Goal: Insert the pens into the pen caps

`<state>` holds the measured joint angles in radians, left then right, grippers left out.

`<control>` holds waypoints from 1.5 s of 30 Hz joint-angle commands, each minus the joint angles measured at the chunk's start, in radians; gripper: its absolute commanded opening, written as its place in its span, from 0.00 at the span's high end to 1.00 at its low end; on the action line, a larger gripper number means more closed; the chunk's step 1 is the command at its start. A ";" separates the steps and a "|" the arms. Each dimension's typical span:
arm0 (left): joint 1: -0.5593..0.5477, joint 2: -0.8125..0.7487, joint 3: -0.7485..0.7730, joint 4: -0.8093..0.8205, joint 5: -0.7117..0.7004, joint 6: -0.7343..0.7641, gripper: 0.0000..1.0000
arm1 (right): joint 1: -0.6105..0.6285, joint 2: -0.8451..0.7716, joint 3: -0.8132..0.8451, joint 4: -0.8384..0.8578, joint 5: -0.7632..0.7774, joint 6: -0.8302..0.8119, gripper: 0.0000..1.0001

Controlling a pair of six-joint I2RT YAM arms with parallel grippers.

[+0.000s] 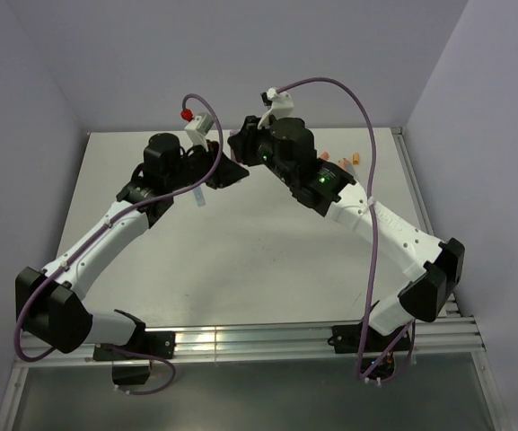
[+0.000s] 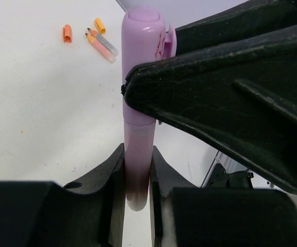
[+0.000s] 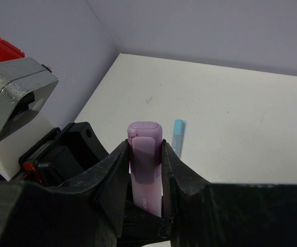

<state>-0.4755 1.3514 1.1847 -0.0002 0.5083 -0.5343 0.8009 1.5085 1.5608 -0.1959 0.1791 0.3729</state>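
A pale purple pen (image 2: 138,149) is pinched between the fingers of my left gripper (image 2: 137,154), which is shut on its body. A purple pen cap (image 2: 143,46) with a clip sits over the pen's far end. My right gripper (image 3: 145,149) is shut on that cap (image 3: 145,139), one finger on each side. In the top view the two grippers meet above the far middle of the table, left (image 1: 225,171) and right (image 1: 241,146). A light blue pen (image 3: 178,135) lies on the table to the left of them.
An orange cap (image 2: 67,33), a smaller orange cap (image 2: 100,25) and one peach and one grey pen lie together on the white table (image 2: 35,103), at its far right in the top view (image 1: 353,160). Purple walls stand close on three sides.
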 commanded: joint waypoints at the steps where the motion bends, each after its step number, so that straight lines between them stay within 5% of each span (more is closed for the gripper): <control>1: 0.094 -0.034 0.156 0.336 -0.271 -0.003 1.00 | 0.126 -0.021 -0.082 -0.392 -0.216 0.024 1.00; 23: 0.113 -0.029 0.194 0.344 -0.267 -0.003 1.00 | 0.147 -0.050 -0.182 -0.390 -0.181 0.031 1.00; 32: 0.110 -0.054 0.093 0.362 -0.151 -0.023 1.00 | 0.129 -0.018 -0.025 -0.410 0.032 0.081 1.00; 37: 0.075 -0.075 0.046 0.292 -0.142 0.000 1.00 | 0.101 0.021 0.119 -0.402 0.132 0.087 0.51; 41: 0.061 -0.077 -0.014 0.275 -0.154 -0.025 1.00 | 0.069 0.024 0.215 -0.404 0.158 0.092 0.36; 45: 0.060 -0.054 -0.088 0.275 -0.192 -0.072 1.00 | 0.012 -0.005 0.252 -0.396 0.145 0.097 0.32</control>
<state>-0.4095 1.2911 1.1416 0.2146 0.3752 -0.5583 0.8570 1.5288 1.7412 -0.5499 0.3210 0.4564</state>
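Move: The left hand already holds the purple pen upright; the purple cap, on its upper end, is about 6 cm above the left hand and 1 cm ahead. The right hand still pinches that cap; the pen's middle lies some 4 cm below it and 1 cm back. The blue pen lies on the table roughly 11 cm ahead of the left hand, 10 cm left and 30 below; the orange cap about 20 ahead of the left hand and 23 right. Right finally releases the cap, backing 3 cm, while left lifts the pen about 5 cm, leftward and forward. ##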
